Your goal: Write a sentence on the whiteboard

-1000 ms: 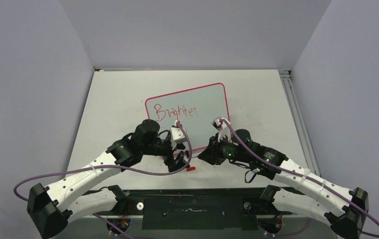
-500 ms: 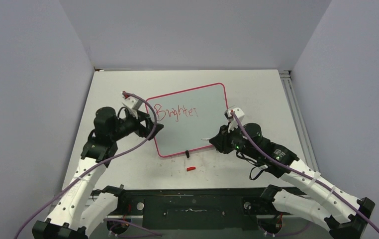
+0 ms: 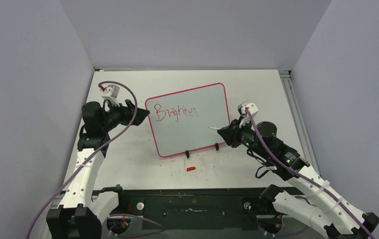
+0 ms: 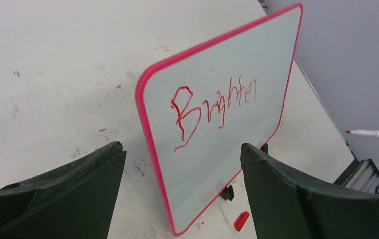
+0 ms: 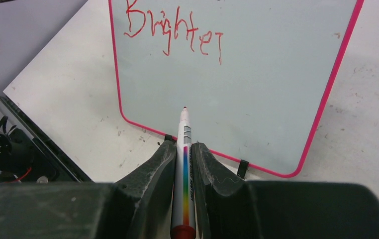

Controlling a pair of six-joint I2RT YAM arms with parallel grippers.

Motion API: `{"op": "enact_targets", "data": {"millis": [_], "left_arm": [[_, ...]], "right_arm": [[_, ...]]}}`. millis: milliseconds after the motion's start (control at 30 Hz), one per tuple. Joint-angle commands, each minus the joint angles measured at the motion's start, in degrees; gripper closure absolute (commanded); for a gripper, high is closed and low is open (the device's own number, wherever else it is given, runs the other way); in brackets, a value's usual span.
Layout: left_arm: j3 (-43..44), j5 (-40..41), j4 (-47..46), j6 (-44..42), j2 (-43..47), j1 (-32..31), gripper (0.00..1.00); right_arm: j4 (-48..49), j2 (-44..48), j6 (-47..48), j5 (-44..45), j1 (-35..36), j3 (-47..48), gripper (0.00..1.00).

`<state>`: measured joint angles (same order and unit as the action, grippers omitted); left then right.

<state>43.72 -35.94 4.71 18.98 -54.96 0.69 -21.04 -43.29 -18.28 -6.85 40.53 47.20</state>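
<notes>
The whiteboard (image 3: 197, 133), pink-framed, stands tilted on small black feet at mid-table. Red lettering of the sentence (image 3: 176, 112) reads "Brighter" along its top. My left gripper (image 3: 140, 113) hovers open just off the board's left edge, holding nothing; in the left wrist view its gripper (image 4: 181, 146) frames the whiteboard (image 4: 257, 99) and lettering (image 4: 212, 107). My right gripper (image 3: 223, 133) is shut on a white marker (image 3: 214, 129) whose tip points at the board's lower right. In the right wrist view the marker (image 5: 184, 130) sits between the shut gripper (image 5: 183, 145), tip well clear of the whiteboard (image 5: 267, 84).
A red marker cap (image 3: 191, 169) lies on the table in front of the board, also visible from the left wrist as the cap (image 4: 241, 220). A metal rail (image 3: 290, 97) runs along the table's right edge. Grey walls enclose three sides.
My left arm has swung from in front of the board to its left side, jaws slightly wider. My right arm has moved forward and up with the marker. The lettering is unchanged.
</notes>
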Motion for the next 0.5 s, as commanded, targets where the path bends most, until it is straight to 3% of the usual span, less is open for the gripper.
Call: {"op": "enact_targets", "data": {"millis": [0, 100, 233, 467], "left_arm": [[0.72, -5.56, -12.72, 9.61, -2.78, 5.14, 0.17], [3.01, -6.28, -16.19, 11.57, -5.78, 5.84, 0.17], [7.41, -5.11, -10.89, 6.97, -9.16, 5.93, 0.18], [4.28, -6.06, -7.87, 2.33, -9.44, 5.95, 0.18]], "right_arm": [[4.10, 1.45, 2.35, -0.15, -0.85, 0.27, 0.95], [4.67, 0.80, 3.43, -0.05, -1.39, 0.61, 0.95], [7.03, -1.15, 4.00, -1.00, -2.77, 0.21, 0.95], [14.83, -4.99, 2.32, -13.42, -10.42, -1.91, 0.95]]}}
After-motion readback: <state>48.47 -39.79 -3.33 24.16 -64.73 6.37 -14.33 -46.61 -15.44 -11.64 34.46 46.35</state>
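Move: From the right hand, which still pinches the marker with its tip pointing left, the whiteboard's middle lies about 15 cm left, 9 cm ahead and 10 cm down. The word "Brighter" is some 21 cm left and 13 cm ahead, and the red cap 14 cm left and 9 cm back, lower still. The empty, open left hand has the board's far left corner roughly 8 cm ahead, 4 cm to the right and 8 cm below. Forward and a little left goes the open left hand, about 5 cm along the outside of the board's left edge and rising slightly, then it stops near the far left corner. The right hand keeps its grip on the marker, lifts a touch, then eases forward about 3 cm, carrying the tip farther up over the blank part below and right of "Brighter". ##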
